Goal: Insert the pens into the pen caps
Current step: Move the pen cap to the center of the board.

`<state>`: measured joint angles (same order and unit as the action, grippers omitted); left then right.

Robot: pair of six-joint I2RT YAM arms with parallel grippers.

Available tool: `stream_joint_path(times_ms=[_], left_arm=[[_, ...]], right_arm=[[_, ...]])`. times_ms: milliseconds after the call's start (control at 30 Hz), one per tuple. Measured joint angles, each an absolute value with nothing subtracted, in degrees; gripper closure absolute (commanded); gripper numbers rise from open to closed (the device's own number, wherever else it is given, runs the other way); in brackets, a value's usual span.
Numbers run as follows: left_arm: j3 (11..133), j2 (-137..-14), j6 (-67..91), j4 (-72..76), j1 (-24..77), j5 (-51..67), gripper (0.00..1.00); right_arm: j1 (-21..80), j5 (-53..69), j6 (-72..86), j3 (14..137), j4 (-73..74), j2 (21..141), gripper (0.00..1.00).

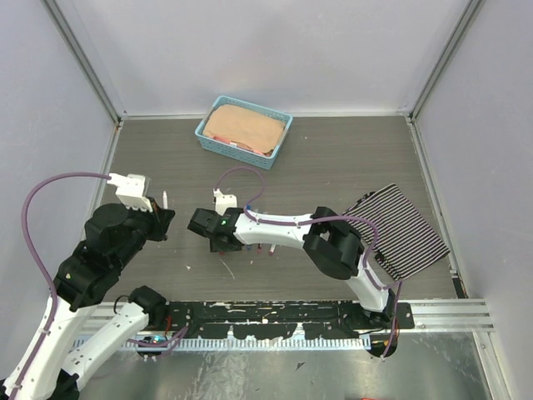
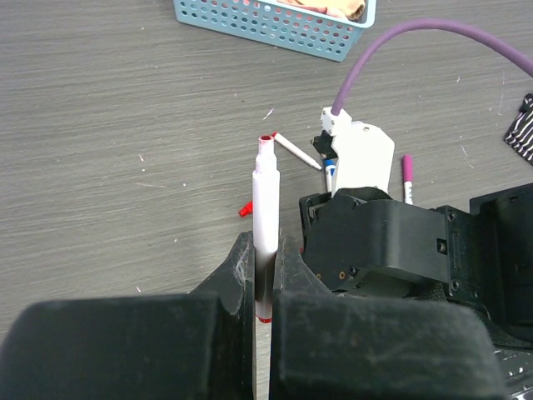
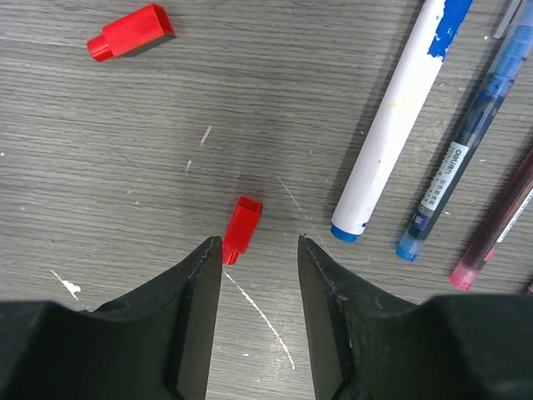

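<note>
My left gripper is shut on a white pen whose red tip points away from the wrist. From above, this pen stands upright over the table's left side. My right gripper hangs open low over the table. A small red cap lies just ahead of its left fingertip, touching neither finger. A second, larger red cap lies further off to the left. To the right lie a white pen with blue ends, a blue pen and a maroon pen.
A blue basket holding a tan object stands at the back centre. A striped cloth lies on the right, beside the right arm. The right arm reaches leftward across the middle of the table, with its gripper close to the left gripper.
</note>
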<state>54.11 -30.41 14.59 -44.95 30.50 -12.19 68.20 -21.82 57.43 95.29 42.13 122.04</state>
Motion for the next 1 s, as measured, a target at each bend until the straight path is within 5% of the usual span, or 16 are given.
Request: stream_joint_path(times_ms=[300, 833, 1000], left_arm=[[54.11, -30.41, 14.59, -44.99, 31.86, -12.6, 1.0], [54.11, -30.39, 14.57, -44.99, 31.94, -12.78, 1.0], [54.08, -30.41, 14.57, -44.97, 31.94, -13.04, 1.0]], right_arm=[[68.18, -21.78, 57.58, 97.43, 42.65, 124.7, 0.57], [68.14, -21.76, 55.48, 99.57, 44.31, 126.89, 0.87], [69.01, -20.47, 47.72, 97.84, 41.32, 125.71, 0.88]])
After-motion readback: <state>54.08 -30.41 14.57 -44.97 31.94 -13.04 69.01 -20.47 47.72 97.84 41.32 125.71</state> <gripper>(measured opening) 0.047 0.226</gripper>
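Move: The small red pen cap to be picked lies almost under the right hand's open fingers, about 1 cm left and 2 cm down. A second red cap sits some 8 cm ahead and 7 cm left of that hand; the white marker with blue ends has its middle about 7 cm ahead and 6 cm right, the blue pen about 6 cm ahead and 10 cm right. From the left hand, the cap being picked is roughly 3 cm ahead, 10 cm right and 25 cm below. The right fingers close on the small red pen cap and pinch it from both sides. To get there the hand sinks about 2 cm, easing slightly left, its gap narrowing slowly at first and then quickly once it is nearly down; with the cap gripped, the hand begins to turn counter-clockwise, some 10 degrees. ##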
